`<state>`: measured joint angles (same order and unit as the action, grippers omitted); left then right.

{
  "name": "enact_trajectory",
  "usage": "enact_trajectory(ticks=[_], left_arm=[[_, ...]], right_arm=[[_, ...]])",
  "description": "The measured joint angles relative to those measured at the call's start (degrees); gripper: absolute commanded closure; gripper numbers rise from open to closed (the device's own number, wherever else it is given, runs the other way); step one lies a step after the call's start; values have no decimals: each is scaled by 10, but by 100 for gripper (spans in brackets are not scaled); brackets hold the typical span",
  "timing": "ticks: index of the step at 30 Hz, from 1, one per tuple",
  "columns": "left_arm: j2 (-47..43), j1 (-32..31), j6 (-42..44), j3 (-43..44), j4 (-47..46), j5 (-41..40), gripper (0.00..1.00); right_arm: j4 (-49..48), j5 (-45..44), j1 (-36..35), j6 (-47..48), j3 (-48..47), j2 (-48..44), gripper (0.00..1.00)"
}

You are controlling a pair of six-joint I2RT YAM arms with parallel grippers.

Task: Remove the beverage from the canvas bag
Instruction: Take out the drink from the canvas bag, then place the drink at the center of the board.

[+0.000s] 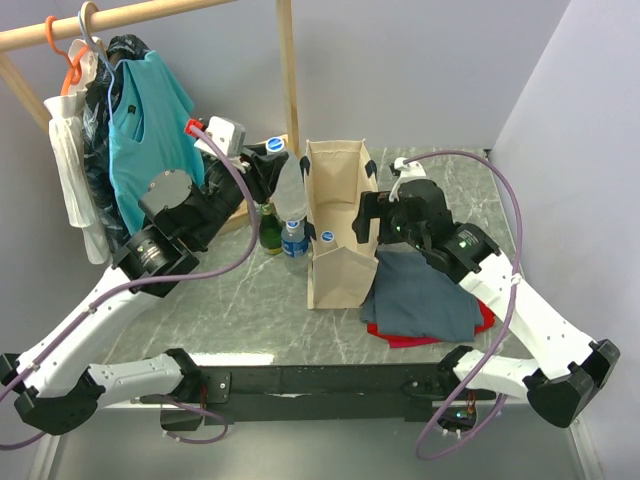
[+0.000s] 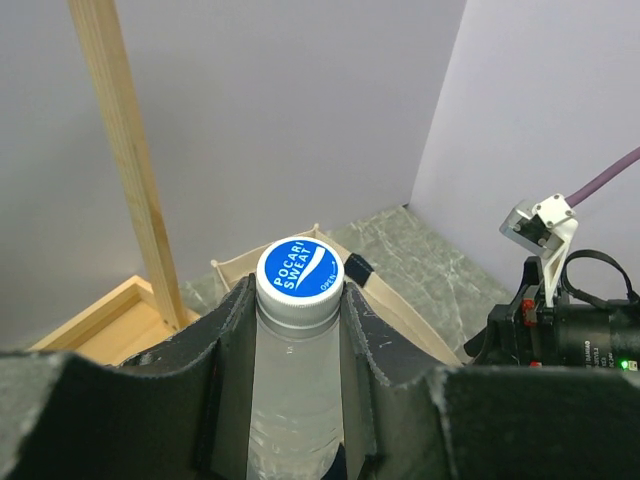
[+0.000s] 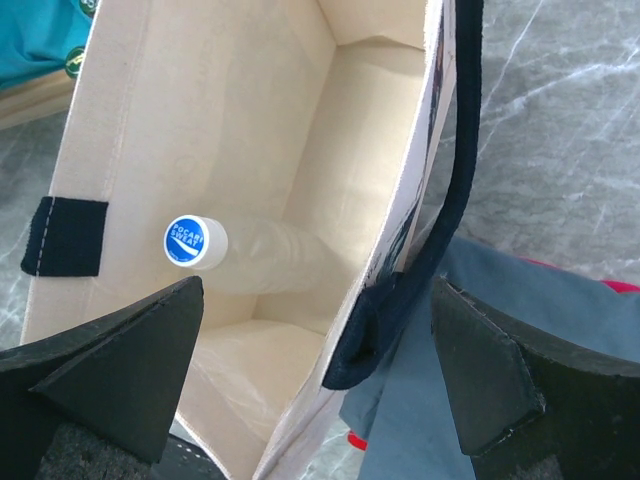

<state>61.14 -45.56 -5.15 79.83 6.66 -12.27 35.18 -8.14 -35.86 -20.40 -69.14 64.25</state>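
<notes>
The beige canvas bag [image 1: 338,262] stands open in the middle of the table, with dark navy handles [image 3: 452,190]. Just left of it, my left gripper [image 1: 268,172] is shut on the neck of a clear bottle with a blue Pocari Sweat cap [image 2: 299,268], held upright outside the bag. A second blue-capped bottle [image 3: 195,241] leans inside the bag [image 3: 330,150] against its left wall. My right gripper [image 3: 315,300] is open and straddles the bag's right wall, one finger inside and one outside over the cloth.
A green bottle [image 1: 270,230] stands left of the bag near the held one. A folded grey-blue cloth [image 1: 420,295] on a red one [image 1: 400,338] lies right of the bag. A clothes rack with garments [image 1: 150,120] and a wooden post [image 1: 290,70] stand behind.
</notes>
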Motion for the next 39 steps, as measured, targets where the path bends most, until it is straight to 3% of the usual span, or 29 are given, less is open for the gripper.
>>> enact_trajectory(ticks=[22, 39], left_arm=[[-63, 0, -5, -87, 78, -97, 99], [-82, 0, -23, -167, 75, -138, 99]], right_arm=[[-1, 0, 0, 6, -3, 15, 0], [-14, -20, 0, 5, 2, -16, 0]])
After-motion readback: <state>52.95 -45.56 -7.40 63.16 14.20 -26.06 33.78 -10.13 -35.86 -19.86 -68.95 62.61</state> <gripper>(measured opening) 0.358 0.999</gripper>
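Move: The left hand holds the Pocari bottle high up; the bare table it is taken to lies about 6 cm left, 1 cm ahead and 48 cm below. The standing Pocari bottle is roughly 3 cm ahead, straight below the hand sideways, the dark green bottle 5 cm ahead and 5 cm left, both about 38 cm down. The canvas bag stands 6 cm ahead, 11 cm right, 35 cm down. From the right hand that table spot lies some 24 cm left, level ahead, 26 cm below. Downward and to its left, the left arm carries the Pocari bottle away from the canvas bag towards the table beside the standing bottles, sinking about 12 cm while shifting some 5 cm left. The wrist swings roughly 15 degrees counter-clockwise and tips down by nearly as much, the fingers keeping their pinch just below the cap. ##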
